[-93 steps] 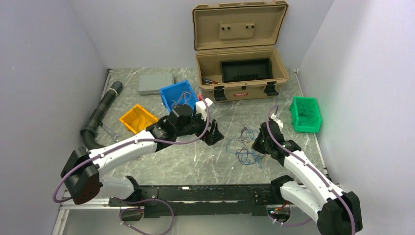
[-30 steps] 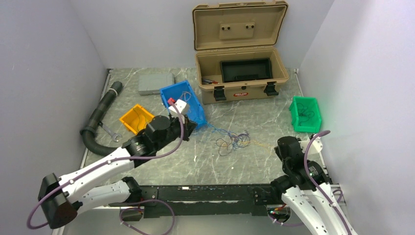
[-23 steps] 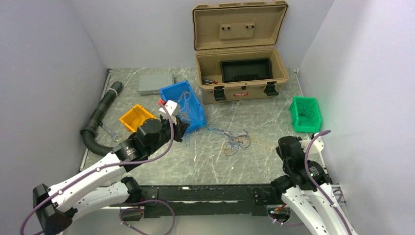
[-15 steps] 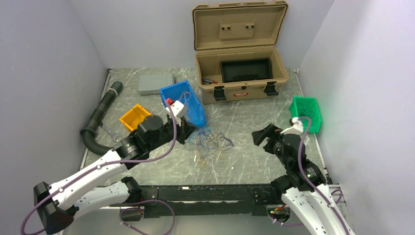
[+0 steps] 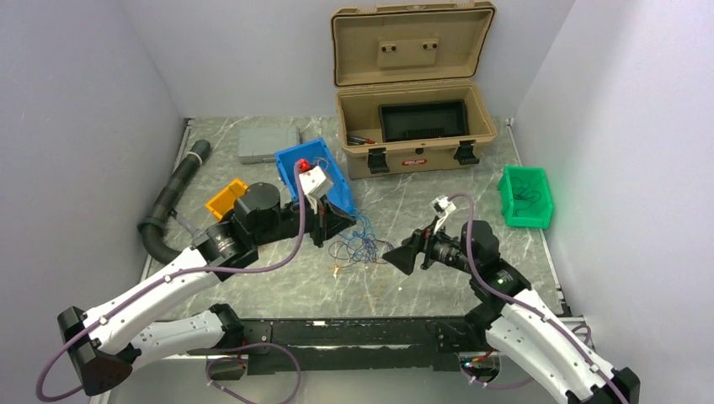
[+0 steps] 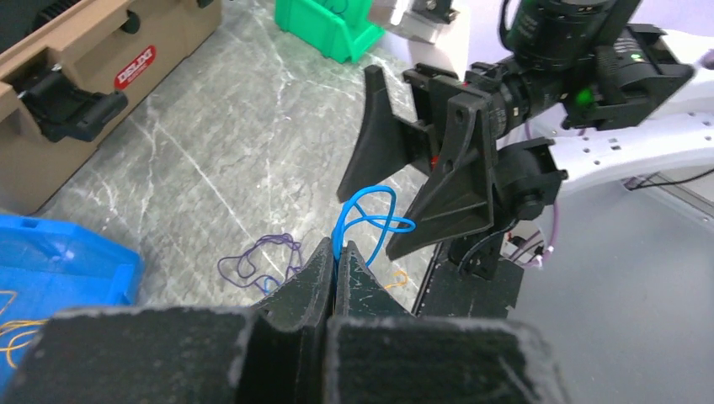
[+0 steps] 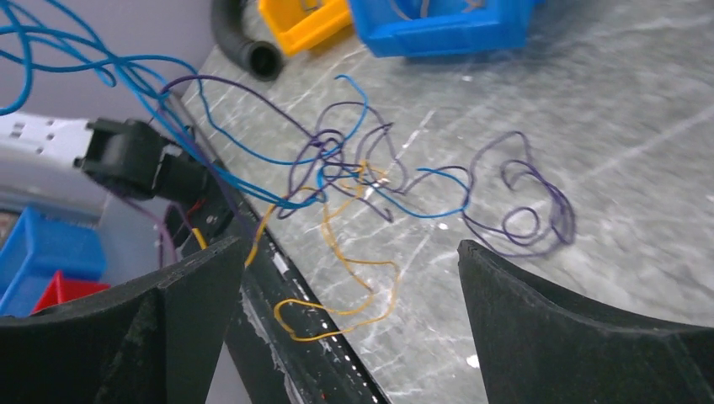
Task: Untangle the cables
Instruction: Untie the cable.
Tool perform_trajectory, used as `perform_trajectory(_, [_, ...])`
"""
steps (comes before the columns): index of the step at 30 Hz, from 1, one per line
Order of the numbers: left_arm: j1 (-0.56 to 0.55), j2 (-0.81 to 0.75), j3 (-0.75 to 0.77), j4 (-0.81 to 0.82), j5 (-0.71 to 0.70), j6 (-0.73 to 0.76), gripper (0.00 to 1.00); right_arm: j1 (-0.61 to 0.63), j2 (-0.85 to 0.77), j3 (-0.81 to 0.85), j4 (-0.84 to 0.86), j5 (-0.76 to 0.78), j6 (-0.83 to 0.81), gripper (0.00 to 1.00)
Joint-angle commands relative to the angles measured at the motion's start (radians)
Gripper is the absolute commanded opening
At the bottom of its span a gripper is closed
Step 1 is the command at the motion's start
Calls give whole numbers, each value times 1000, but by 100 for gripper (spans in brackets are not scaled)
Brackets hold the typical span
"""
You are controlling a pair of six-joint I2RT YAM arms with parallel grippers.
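Note:
The cables (image 5: pixel 358 246) are a loose tangle of thin blue, purple and yellow wires on the marble table, just right of the blue bin. My left gripper (image 5: pixel 343 222) is shut on a blue cable (image 6: pixel 370 220), whose loop sticks up out of the closed fingertips (image 6: pixel 337 249). My right gripper (image 5: pixel 397 255) stands open, pointing left at the tangle from close by, with nothing between its fingers. In the right wrist view the tangle (image 7: pixel 362 168) lies ahead of the open gripper (image 7: pixel 352 252). A yellow strand (image 7: pixel 354 282) trails to the table's near edge.
An open tan toolbox (image 5: pixel 412 126) stands at the back. A blue bin (image 5: pixel 316 172) and a yellow bin (image 5: pixel 226 198) sit behind my left arm. A green bin (image 5: pixel 524 195) holding wires is at the right. A black hose (image 5: pixel 173 194) and a grey box (image 5: pixel 267 143) lie at the back left.
My right gripper has opened and swung from the right side of the table leftward up to the tangle. My left gripper shut on the blue cable and dragged the tangle left towards the blue bin.

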Motion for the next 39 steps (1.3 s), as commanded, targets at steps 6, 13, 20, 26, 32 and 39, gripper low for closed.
perform_trajectory(6, [-8,9,118,-17,132,1,0,195,54,-15,256,-1,-93,100])
perform_trajectory(13, [-14,27,154,20,214,-38,0,284,98,-44,387,54,-145,100])
perform_trajectory(20, [-20,51,191,76,217,-103,0,348,220,-56,532,127,-151,92])
perform_trajectory(26, [-21,36,231,78,179,-106,0,366,257,-102,532,411,-26,34])
perform_trajectory(32, [-20,-12,273,-4,93,-55,0,364,115,-155,274,853,230,0])
perform_trajectory(39, [-20,-79,312,-175,-201,-9,0,362,-154,-148,-338,1255,703,0])
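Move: The tangle of blue, purple and yellow cable lies about 9 cm to the right hand's left, some 6 cm ahead and 10 cm below. Its loose yellow loop is roughly 8 cm to that hand's left, level with it fore and aft and about 13 cm down; the blue box stands some 26 cm ahead and 24 cm left, 14 cm down. From the left hand the tangle is about 6 cm ahead, 2 cm right and 23 cm below. The right fingers pinch a yellow strand of the tangle: the open hand swings about 8 cm left and a little back to it, shuts, then pulls away some 11 cm to the right, also forward and down, turning clockwise about 50 degrees. The left hand keeps its pinch on the blue cable and raises it about 11 cm, easing slightly back at first. ##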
